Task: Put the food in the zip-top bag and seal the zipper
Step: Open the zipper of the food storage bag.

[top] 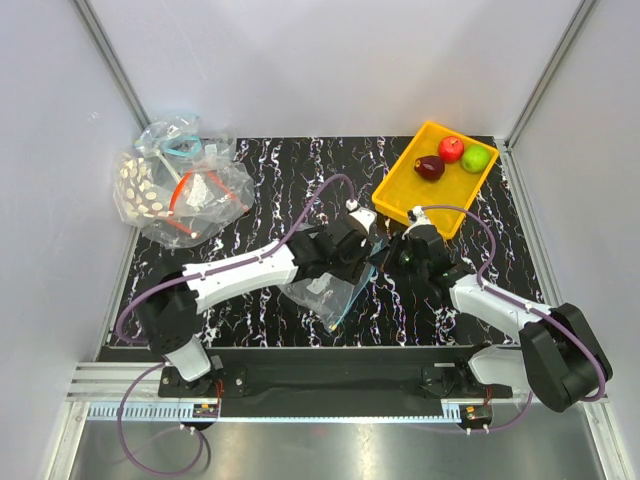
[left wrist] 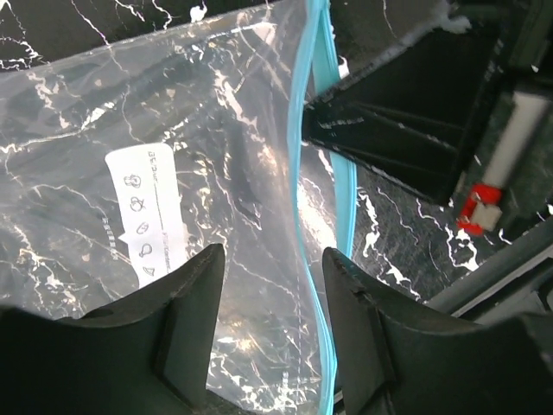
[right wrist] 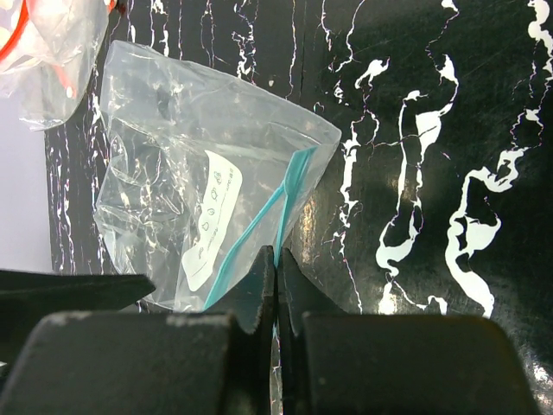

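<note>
The food, a dark maroon fruit (top: 430,167), a red one (top: 451,149) and a green one (top: 475,158), lies in the yellow tray (top: 398,186) at the back right. The clear zip-top bag (top: 322,292) lies mid-table between the arms. My right gripper (right wrist: 276,259) is shut on one lip of the teal zipper (right wrist: 256,223) at the bag's mouth. My left gripper (left wrist: 272,290) hangs over the mouth with its jaws apart. Clear film and the other zipper lip (left wrist: 299,156) run between its fingers, close to the right one (left wrist: 367,333). The right gripper's black fingers (left wrist: 393,130) show beyond.
A heap of other clear bags (top: 180,185), some with red-orange strips and one white-dotted, sits at the back left corner. White walls enclose the black marbled table (top: 300,170). The two arms meet closely over the bag.
</note>
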### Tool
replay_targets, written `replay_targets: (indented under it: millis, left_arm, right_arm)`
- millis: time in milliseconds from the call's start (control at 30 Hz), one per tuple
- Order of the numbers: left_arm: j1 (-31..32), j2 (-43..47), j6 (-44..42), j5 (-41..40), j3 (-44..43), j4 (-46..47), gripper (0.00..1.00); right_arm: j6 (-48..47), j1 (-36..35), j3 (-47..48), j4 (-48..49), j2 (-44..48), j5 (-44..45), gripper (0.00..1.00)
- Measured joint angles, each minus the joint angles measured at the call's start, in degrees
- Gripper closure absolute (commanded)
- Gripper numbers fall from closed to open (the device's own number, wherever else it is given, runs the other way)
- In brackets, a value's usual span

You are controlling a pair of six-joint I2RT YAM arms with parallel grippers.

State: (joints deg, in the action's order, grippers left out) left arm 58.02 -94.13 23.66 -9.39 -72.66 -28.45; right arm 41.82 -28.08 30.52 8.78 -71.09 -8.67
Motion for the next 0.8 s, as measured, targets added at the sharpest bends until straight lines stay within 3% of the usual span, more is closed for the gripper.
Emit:
replay_targets:
  millis: [167, 300, 333, 400, 800]
  left_arm:
    - [-0.1, -2.8, -0.2, 0.4, -0.6, 0.1, 0.52]
    - [-0.1, -5.5, -0.8, 0.6, -1.7, -0.2, 0.75]
    - [-0.1, -6.1, -1.2, 0.6, -2.1, -0.5, 0.89]
    - [-0.1, -6.5, -1.7, 0.2, -2.9, -1.7, 0.99]
    - [-0.1, -3.9, -6.4, -10.3, -19.5, -19.6, 1.00]
  right_arm:
    - [0.0, 0.0, 0.0, -0.1, 0.0, 0.0, 1.00]
    - [0.0, 0.0, 0.0, -0.1, 0.4, 0.0, 1.00]
    - [-0.1, 0.0, 0.0, -0.1, 0.4, 0.1, 1.00]
    - [-0.1, 0.0, 0.0, -0.3, 0.5, 0.2, 1.00]
    - [0.3, -0.2, -0.2, -1.9, -1.8, 3.0, 1.00]
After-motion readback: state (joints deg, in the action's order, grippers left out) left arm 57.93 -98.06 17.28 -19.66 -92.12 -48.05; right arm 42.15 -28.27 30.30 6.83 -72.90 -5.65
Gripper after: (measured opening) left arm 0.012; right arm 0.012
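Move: The zipper's strip on the left-hand side runs just under the left hand's open fingers, about 3 cm below them and 1 cm ahead. The right fingers, already shut on the zipper's outer end, are some 4 cm farther out than the left hand and 5 cm to its right. The zipper's loose near end lies about 11 cm back and 5 cm left of the left hand. From the right hand, the strip's grasp spot is some 4 cm back and 5 cm left. Left sinks 3 cm, pinches the zipper strip, lifts it about 9 cm, bearing forward-left; right keeps hold, dipping. ##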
